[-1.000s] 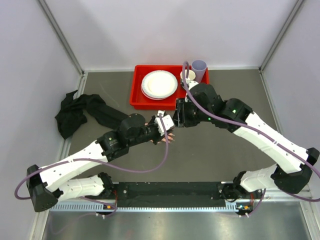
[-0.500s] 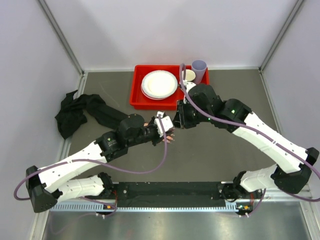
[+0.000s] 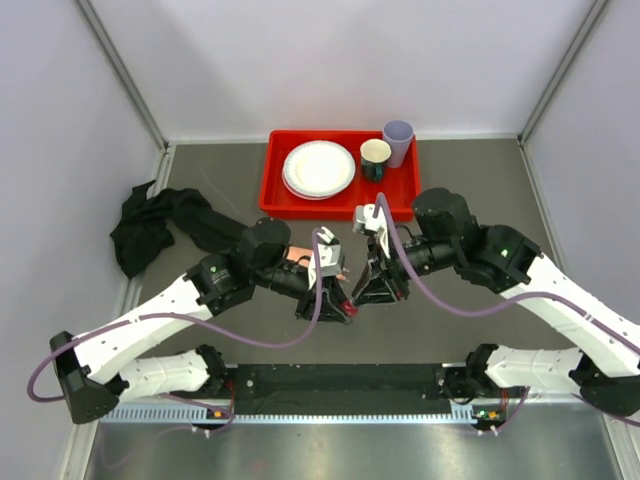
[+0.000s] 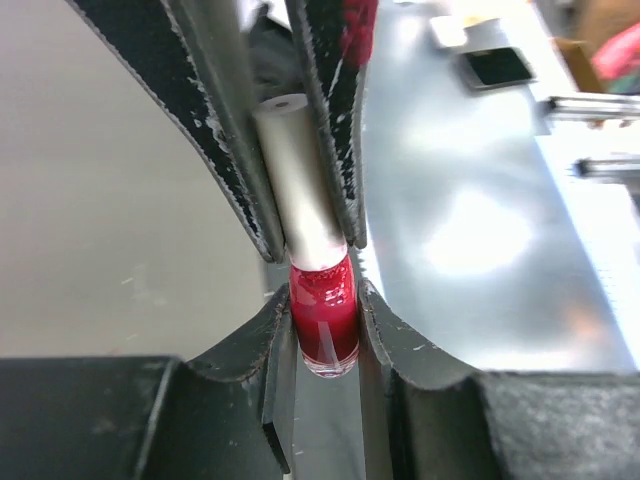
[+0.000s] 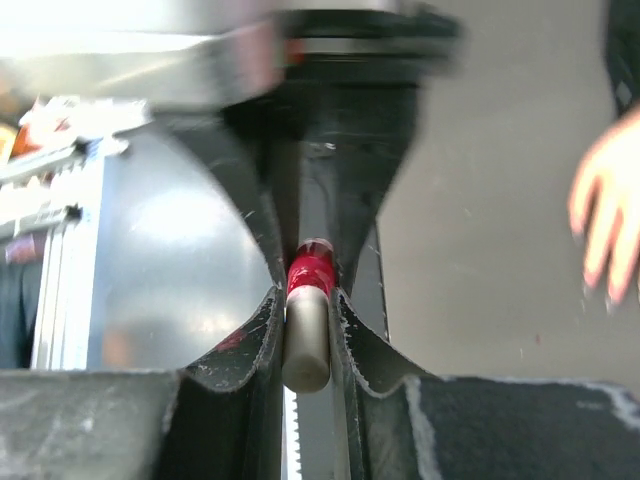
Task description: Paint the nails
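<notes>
A small nail polish bottle full of dark red polish hangs between the two grippers, above the table near its front. My left gripper is shut on the glass body. My right gripper is shut on its pale silver cap, with the red bottle beyond it. From above, the left gripper and the right gripper meet tip to tip. The pale mannequin hand lies to the side, blurred. My left arm partly covers the hand from above. The nails are too small to make out.
A red tray at the back holds white plates and a dark cup. A lavender cup stands at its far corner. Black cloth lies at the left. A metal rail runs along the near edge.
Both grippers have moved from beside the tray and the hand toward the near edge. The right gripper has closed on the bottle's cap. The left gripper has kept its hold.
</notes>
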`<state>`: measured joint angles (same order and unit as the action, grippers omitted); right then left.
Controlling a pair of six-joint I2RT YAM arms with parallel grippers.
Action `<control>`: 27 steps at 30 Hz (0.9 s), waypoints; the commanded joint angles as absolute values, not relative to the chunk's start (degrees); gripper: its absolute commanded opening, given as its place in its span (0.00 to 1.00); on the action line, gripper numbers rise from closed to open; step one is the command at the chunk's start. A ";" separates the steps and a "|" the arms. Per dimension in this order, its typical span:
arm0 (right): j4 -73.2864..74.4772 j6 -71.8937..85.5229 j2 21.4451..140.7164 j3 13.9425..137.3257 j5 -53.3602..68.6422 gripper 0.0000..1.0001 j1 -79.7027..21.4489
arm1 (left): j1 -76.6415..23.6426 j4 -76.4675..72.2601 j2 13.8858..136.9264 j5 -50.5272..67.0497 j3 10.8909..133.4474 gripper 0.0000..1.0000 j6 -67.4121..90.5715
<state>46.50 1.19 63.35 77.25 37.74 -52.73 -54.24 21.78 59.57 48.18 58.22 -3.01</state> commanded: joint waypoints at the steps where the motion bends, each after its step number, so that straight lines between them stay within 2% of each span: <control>1: 34.63 -7.72 64.60 77.07 45.61 0.00 -52.47 | -55.72 16.35 59.24 64.25 61.96 0.00 -2.90; 7: 37.97 -7.74 65.22 79.01 42.20 0.00 -52.47 | -55.72 16.17 58.54 55.93 62.05 0.00 -3.86; 8: 38.14 -6.69 65.13 79.27 40.36 0.04 -52.47 | -55.64 16.08 58.27 53.03 61.96 0.00 -4.04; 10: 39.55 -2.06 65.21 81.02 32.29 0.23 -52.47 | -55.72 15.73 57.49 47.67 61.53 0.00 -5.09; 11: 40.25 -0.46 65.30 81.91 28.08 0.40 -52.47 | -55.72 15.91 57.31 39.98 61.26 0.00 -5.53; 12: 40.95 3.39 65.56 82.70 19.16 0.49 -52.47 | -55.72 15.91 57.13 35.90 61.00 0.00 -6.49; 14: 44.37 12.97 66.27 85.59 11.03 0.63 -52.47 | -55.72 15.38 56.95 22.59 59.77 0.00 -7.55; 15: 46.39 16.84 66.70 86.74 3.94 0.64 -52.47 | -55.72 14.95 56.95 18.41 59.33 0.00 -8.69; 18: 52.81 29.25 69.16 91.13 -2.53 0.63 -52.47 | -55.81 14.59 58.01 9.88 58.54 0.00 -10.72; 27: 55.11 35.95 73.92 94.84 -0.26 0.59 -52.65 | -55.81 10.72 56.78 5.89 55.55 0.00 -13.27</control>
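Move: The left gripper already holds the red nail polish bottle between its pads; the white cap, some 4 cm to the right and slightly higher, is already pinched by the right gripper, so the bottle lies about 4 cm left of that gripper and 2 cm below it. The mannequin hand lies roughly 24 cm ahead of the left gripper, 7 cm to its left and 26 cm below. Let both grippers ease back a centimetre or so around the joined bottle and cap, then open the right fingers wide to release the cap. Bring the left gripper, still gripping the bottle, about 11 cm forward towards the mannequin hand, turning it counter-clockwise some 30 degrees and tilting it; swing the open right gripper forward alongside, turning clockwise about 45 degrees. ##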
